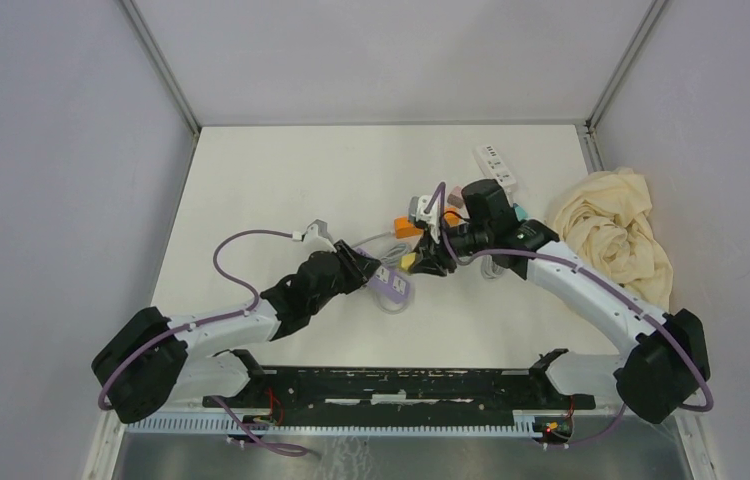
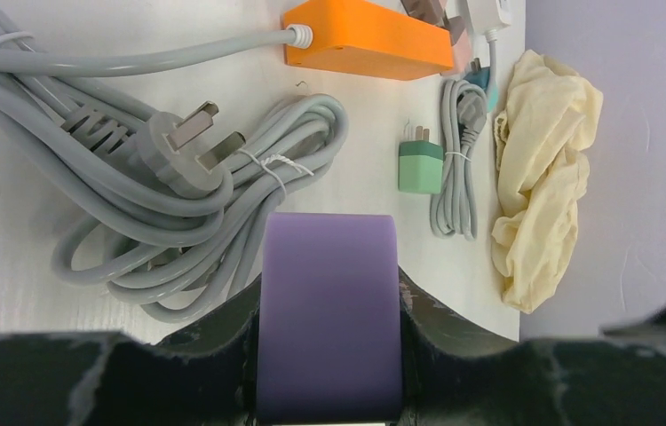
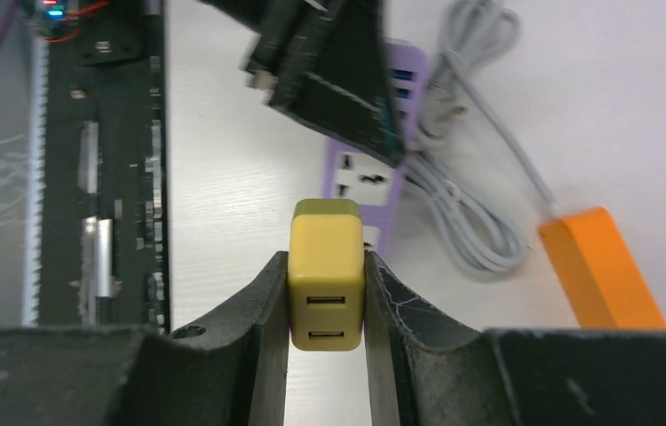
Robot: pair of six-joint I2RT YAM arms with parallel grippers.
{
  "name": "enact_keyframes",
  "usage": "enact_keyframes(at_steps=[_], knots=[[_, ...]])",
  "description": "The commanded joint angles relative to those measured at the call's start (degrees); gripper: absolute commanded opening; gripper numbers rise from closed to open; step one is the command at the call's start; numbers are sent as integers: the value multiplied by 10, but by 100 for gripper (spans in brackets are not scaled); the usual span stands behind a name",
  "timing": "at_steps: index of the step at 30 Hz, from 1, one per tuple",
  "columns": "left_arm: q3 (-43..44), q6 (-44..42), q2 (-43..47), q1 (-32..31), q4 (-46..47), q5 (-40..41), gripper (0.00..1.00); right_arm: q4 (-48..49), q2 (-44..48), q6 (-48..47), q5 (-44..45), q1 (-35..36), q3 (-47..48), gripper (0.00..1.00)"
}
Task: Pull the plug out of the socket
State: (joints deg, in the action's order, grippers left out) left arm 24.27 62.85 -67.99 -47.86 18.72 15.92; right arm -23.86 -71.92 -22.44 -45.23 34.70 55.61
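The socket is a purple power strip [image 1: 392, 285] held up above the white table, and my left gripper [image 1: 366, 270] is shut on it. In the left wrist view the purple strip [image 2: 329, 266] fills the gap between the fingers of the left gripper [image 2: 329, 302]. The plug is a yellow USB charger block [image 3: 327, 253], and my right gripper [image 3: 327, 266] is shut on its sides. It is off the purple strip [image 3: 358, 173]. From above, the yellow plug [image 1: 408, 261] shows at the right gripper [image 1: 423, 258] tips. Its prongs are hidden.
A coiled grey cable with its plug [image 2: 134, 177] lies left of the strip. An orange power strip [image 2: 365, 40], a green adapter [image 2: 421, 166] and a small grey cord lie beyond. A cream cloth [image 1: 616, 235] and a white power strip [image 1: 494, 165] sit at the right rear.
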Motion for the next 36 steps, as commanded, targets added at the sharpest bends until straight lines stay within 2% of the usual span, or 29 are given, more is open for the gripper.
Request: enact_keyframes(at_steps=[1,5,13,19,23,25,28,32,36], knots=[[2,-30,9,2,-7,17,3,11,-16,8,139,-56,35,0],[-13,-54,23,2,28,2,3,-24,-78,13,165,-114,59,0],[-50,-89,53,4,102,-50,3,-19,-194,125,188,-179,92,6],[-85,-91,60,6,167,-79,3,-7,-226,165,135,-212,90,30],[-80,-95,49,6,180,-97,3,-5,-245,176,137,-218,94,53],[-79,-99,44,7,190,-110,3,0,-238,175,150,-223,92,62],[-89,-99,40,7,220,-124,3,11,-203,156,182,-226,81,69],[-102,-101,36,7,253,-136,3,14,-129,113,169,-230,68,70],[-101,-95,33,11,255,-131,3,-12,-62,46,76,-243,60,70]])
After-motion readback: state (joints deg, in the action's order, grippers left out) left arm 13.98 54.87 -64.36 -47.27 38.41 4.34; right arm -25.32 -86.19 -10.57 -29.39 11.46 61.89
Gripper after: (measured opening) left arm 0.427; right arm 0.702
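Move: The right hand, already holding the yellow plug clear of the purple socket, has the orange socket about 19 cm ahead and 5 cm to its right, some 12 cm below. The green plug stands about 9 cm ahead and 14 cm right, as low; the held purple socket's middle is 2 cm ahead, 4 cm left and 10 cm down. From the left hand the orange socket is roughly 14 cm ahead, 13 cm right. The right hand swings the yellow plug forward, right and down, about 12 cm each way, towards the table by the orange socket, turning some 40 degrees clockwise and tipping its fingers down, then opens, lets go and lifts about 6 cm. Meanwhile the left hand keeps its grip on the purple socket, easing it back about 3 cm and slightly up with a small clockwise turn. ##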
